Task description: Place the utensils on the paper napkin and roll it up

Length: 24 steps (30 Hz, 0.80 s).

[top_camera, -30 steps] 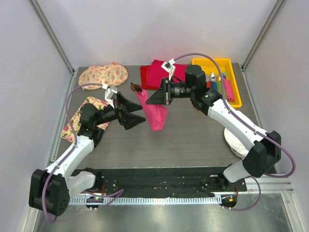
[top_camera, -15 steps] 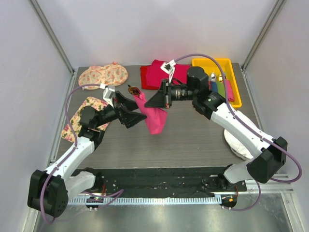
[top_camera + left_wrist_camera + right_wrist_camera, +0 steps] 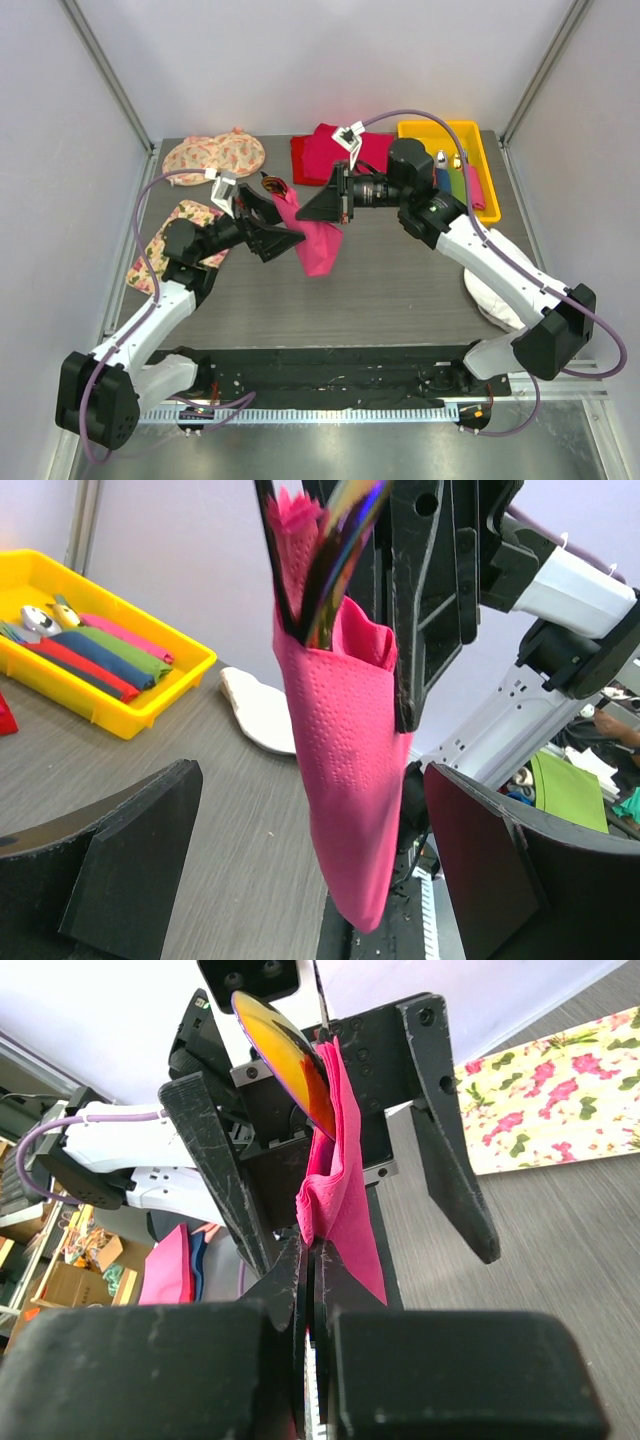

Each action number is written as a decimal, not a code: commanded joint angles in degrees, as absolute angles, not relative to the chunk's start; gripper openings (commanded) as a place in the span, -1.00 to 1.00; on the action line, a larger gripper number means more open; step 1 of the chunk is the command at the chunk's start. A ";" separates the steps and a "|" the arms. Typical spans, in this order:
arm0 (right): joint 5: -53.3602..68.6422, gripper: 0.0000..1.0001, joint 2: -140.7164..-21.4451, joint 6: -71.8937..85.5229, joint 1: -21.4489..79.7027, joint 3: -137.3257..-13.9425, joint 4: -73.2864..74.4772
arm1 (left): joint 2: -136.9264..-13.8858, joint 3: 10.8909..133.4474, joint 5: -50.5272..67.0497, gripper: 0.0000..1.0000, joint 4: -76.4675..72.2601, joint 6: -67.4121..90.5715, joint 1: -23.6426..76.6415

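Note:
The pink paper napkin [image 3: 318, 245] hangs in the air over the table's middle, wrapped loosely around the utensils [image 3: 275, 186], whose shiny heads stick out of its top. My right gripper [image 3: 308, 212] is shut on the napkin's upper edge [image 3: 340, 1180], just below a utensil's iridescent head [image 3: 285, 1070]. From the left, my left gripper [image 3: 290, 238] stands open, one finger on either side of the hanging napkin [image 3: 350, 740] without touching it. Dark utensil handles [image 3: 330, 550] show in the roll's open top.
A yellow tray [image 3: 480, 135] at the back right holds coloured rolls and more cutlery. A red-magenta cloth pile [image 3: 315, 155] lies at the back centre. Floral mats [image 3: 212, 155] lie at the back left and left [image 3: 165, 250]. A white object [image 3: 490, 295] rests at the right.
The right arm carried the napkin bundle slightly left and up. The left gripper rose and advanced until its open fingers straddle the hanging napkin.

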<state>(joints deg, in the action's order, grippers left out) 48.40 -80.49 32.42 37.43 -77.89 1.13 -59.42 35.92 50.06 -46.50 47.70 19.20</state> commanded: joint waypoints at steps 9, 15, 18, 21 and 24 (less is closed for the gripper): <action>49.22 -0.98 -76.29 35.24 37.97 -77.61 -5.54 | -58.71 40.96 49.13 0.85 -49.66 50.71 19.51; 49.31 -0.98 -75.94 36.12 38.06 -77.34 -6.68 | -59.15 41.04 48.87 0.53 -49.66 50.80 19.60; 49.13 -0.98 -75.94 36.56 38.06 -77.17 -7.12 | -59.24 41.22 49.57 0.33 -50.01 50.80 19.60; 49.13 -0.98 -75.76 37.00 37.97 -77.17 -7.56 | -59.33 40.96 49.92 0.15 -50.27 50.80 19.60; 49.04 -0.98 -75.76 36.91 38.06 -76.99 -7.47 | -59.41 41.04 49.92 -0.05 -50.45 51.06 19.60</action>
<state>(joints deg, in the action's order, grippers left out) 48.38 -78.98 35.48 37.78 -76.79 -2.15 -59.40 39.11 49.58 -47.35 50.98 19.42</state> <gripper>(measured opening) 0.034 0.541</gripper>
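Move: The napkin roll, cutlery sticking out of its upper end, hangs from the closed right fingers, its middle some 3 cm back and 4 cm below that hand. From the wide-open left hand, the middle is about 3 cm right, 1 cm back and level. Far below the left hand, the red cloths lie around 30 cm ahead and 10 cm right, the flowered cloth about 26 cm left and 9 cm ahead. The left hand rises some 3 cm, its fingers closing halfway around the napkin roll the right hand keeps pinched. ##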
